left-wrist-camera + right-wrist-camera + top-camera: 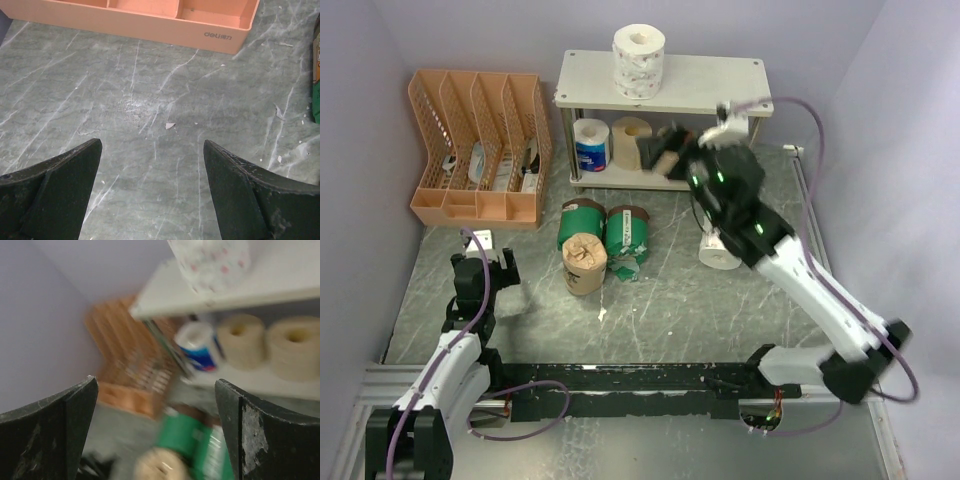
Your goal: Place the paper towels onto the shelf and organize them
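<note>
The shelf (710, 80) stands at the back. A white patterned paper towel roll (639, 58) sits on its top board. On the lower board are a blue-and-white roll (591, 145) and a tan roll (631, 138). My right gripper (662, 152) hovers open just in front of the lower tier, with nothing between its fingers. The blurred right wrist view shows my open right gripper (155, 385), the blue-and-white roll (200, 347) and two tan rolls (242, 340) (295, 352) on the lower board. Two green rolls (582, 222) (628, 232), a brown roll (584, 262) and a white roll (720, 252) lie on the table. My left gripper (488, 262) (152, 145) is open over bare table.
An orange slotted file organizer (480, 150) (200, 25) stands at the back left, close ahead of my left gripper. The right arm reaches across the table's right half, partly covering the white roll. Purple walls close in the sides and back.
</note>
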Controlling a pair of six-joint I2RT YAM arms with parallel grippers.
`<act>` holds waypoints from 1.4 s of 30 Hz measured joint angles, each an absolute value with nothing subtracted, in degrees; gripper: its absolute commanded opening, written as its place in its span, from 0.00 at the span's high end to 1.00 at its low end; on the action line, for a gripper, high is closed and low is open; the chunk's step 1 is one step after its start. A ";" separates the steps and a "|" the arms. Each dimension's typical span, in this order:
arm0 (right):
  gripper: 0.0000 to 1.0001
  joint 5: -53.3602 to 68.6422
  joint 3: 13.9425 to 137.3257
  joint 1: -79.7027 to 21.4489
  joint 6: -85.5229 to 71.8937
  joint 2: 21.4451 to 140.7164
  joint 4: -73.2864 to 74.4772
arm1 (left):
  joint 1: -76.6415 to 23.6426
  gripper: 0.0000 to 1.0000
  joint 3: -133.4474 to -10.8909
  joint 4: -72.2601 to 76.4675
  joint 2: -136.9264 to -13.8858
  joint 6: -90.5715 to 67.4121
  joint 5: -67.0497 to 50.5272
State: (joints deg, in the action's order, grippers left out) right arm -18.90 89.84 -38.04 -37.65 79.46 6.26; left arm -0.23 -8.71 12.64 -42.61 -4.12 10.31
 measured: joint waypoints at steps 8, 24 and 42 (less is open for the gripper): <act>0.01 -29.91 65.01 -40.84 -3.33 64.07 13.93 | -4.27 0.06 -8.38 12.67 -42.11 -3.68 12.05; 0.14 -30.89 49.71 -40.97 14.06 56.07 32.40 | -14.52 0.06 -6.09 12.86 -38.15 -1.87 20.62; 0.26 -18.79 46.19 -25.96 24.34 68.93 27.44 | -17.85 0.06 -5.06 13.28 -35.88 -1.72 25.93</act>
State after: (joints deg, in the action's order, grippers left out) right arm -18.79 46.19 -25.96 24.34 68.93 27.44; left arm -17.85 -5.06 13.28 -35.88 -1.72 25.93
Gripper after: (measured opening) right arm 0.744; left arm 0.942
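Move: The flowered roll lying on the table is about 16 cm to the right of the empty right hand, nearly level with it and some 40 cm below. The shelf-top roll stands about 15 cm ahead and 2 cm left, at hand height. The nearer green roll lies about 23 cm left of the flowered roll and level with it. From the left hand, the flowered roll is some 55 cm right and 7 cm ahead. Right hand dives 35 cm and rightward towards the flowered roll, wrist turning 90 degrees; left hand edges right. ##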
